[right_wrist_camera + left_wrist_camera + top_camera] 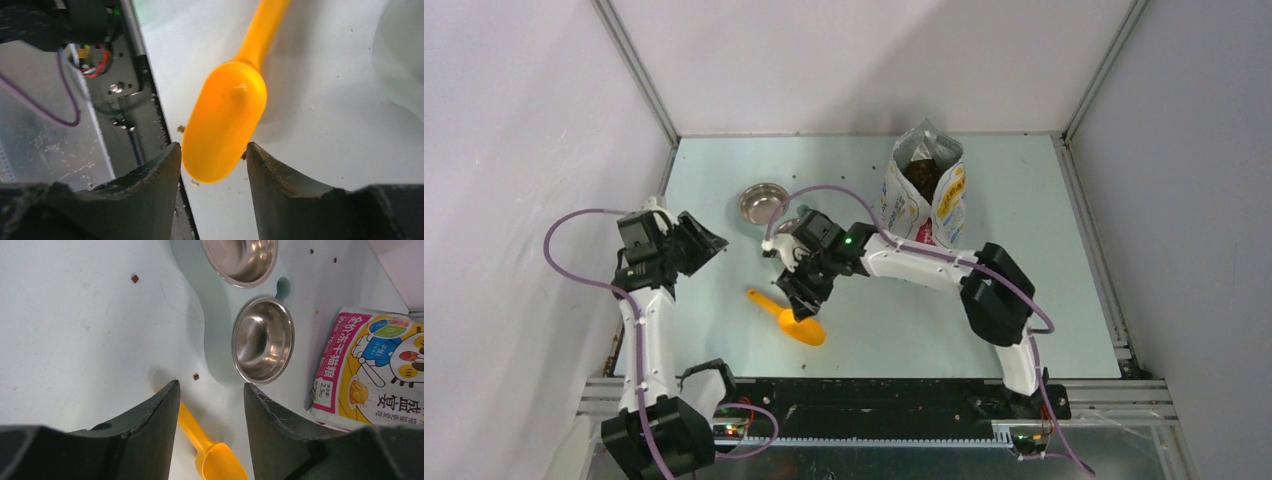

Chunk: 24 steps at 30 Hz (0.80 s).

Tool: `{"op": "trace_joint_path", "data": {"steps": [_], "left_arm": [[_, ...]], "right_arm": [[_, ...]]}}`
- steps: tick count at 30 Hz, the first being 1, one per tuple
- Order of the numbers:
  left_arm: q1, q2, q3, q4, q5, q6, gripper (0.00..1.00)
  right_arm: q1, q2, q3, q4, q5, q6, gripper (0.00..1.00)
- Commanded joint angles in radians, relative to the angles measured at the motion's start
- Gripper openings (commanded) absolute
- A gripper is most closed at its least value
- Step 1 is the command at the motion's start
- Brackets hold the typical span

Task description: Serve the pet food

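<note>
The pet food [921, 176] shows as dark kibble inside the open printed bag [924, 200] standing at the back right. Stray kibble pieces [196, 376] lie on the table. An orange scoop [792, 320] lies flat near the table's front. My right gripper [804, 297] is down over it, jaws open. Its fingertips [172, 152] flank the scoop's rounded head [227, 115] with very little gap. My left gripper [696, 245] hangs open and empty to the left. In its wrist view the scoop [212, 457] lies below and between the jaws.
A steel bowl [762, 204] stands behind the scoop. The left wrist view shows it [262, 340] beside a second bowl [240, 260], with the bag [372, 370] to the right. The black front rail [127, 115] runs close to the scoop's head.
</note>
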Motion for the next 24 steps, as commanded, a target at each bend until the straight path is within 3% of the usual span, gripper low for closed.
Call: {"op": "trace_joint_path", "data": {"steps": [1, 10, 12, 14, 16, 17, 24], "left_arm": [[0.022, -0.059, 0.003, 0.011, 0.035, 0.005, 0.55], [0.036, -0.077, 0.019, 0.006, 0.047, 0.000, 0.54], [0.039, -0.080, 0.025, 0.006, 0.046, 0.004, 0.54], [0.039, -0.082, 0.025, 0.010, 0.049, 0.009, 0.54], [0.039, -0.078, 0.021, 0.025, 0.057, 0.011, 0.54], [0.040, -0.075, 0.020, 0.029, 0.049, 0.005, 0.53], [0.039, -0.025, 0.075, 0.155, 0.003, 0.011, 0.57]], "right_arm": [[0.010, 0.099, 0.036, 0.063, 0.076, 0.081, 0.52], [0.042, 0.233, 0.125, 0.033, 0.103, 0.081, 0.47], [0.044, 0.247, 0.133, 0.030, 0.099, 0.074, 0.40], [0.042, 0.251, 0.141, 0.026, 0.099, 0.062, 0.27], [0.029, 0.237, 0.141, 0.029, 0.097, 0.050, 0.06], [0.024, 0.230, 0.141, 0.031, 0.096, 0.047, 0.02], [-0.078, 0.035, 0.115, 0.069, 0.109, -0.058, 0.00]]}}
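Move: Almost under the right hand, about 10 cm down, lies the yellow scoop, its middle roughly 5 cm to the left and level fore and aft, its bowl end nearest the fingers. The near steel bowl stands some 15 cm ahead of this hand and 3 cm left; the far steel bowl about 23 cm ahead and 10 cm left, both around 7 cm lower. From the left hand, the scoop is roughly 12 cm back, 12 cm right and 15 cm below. Dropping almost straight down by about 9 cm onto the scoop, the right hand tips its fingers some 10 degrees steeper, then closes them from half open to shut, pinching the forward rim of the scoop's bowl. With that edge held it sets off forward a couple of centimetres, rising slightly. ##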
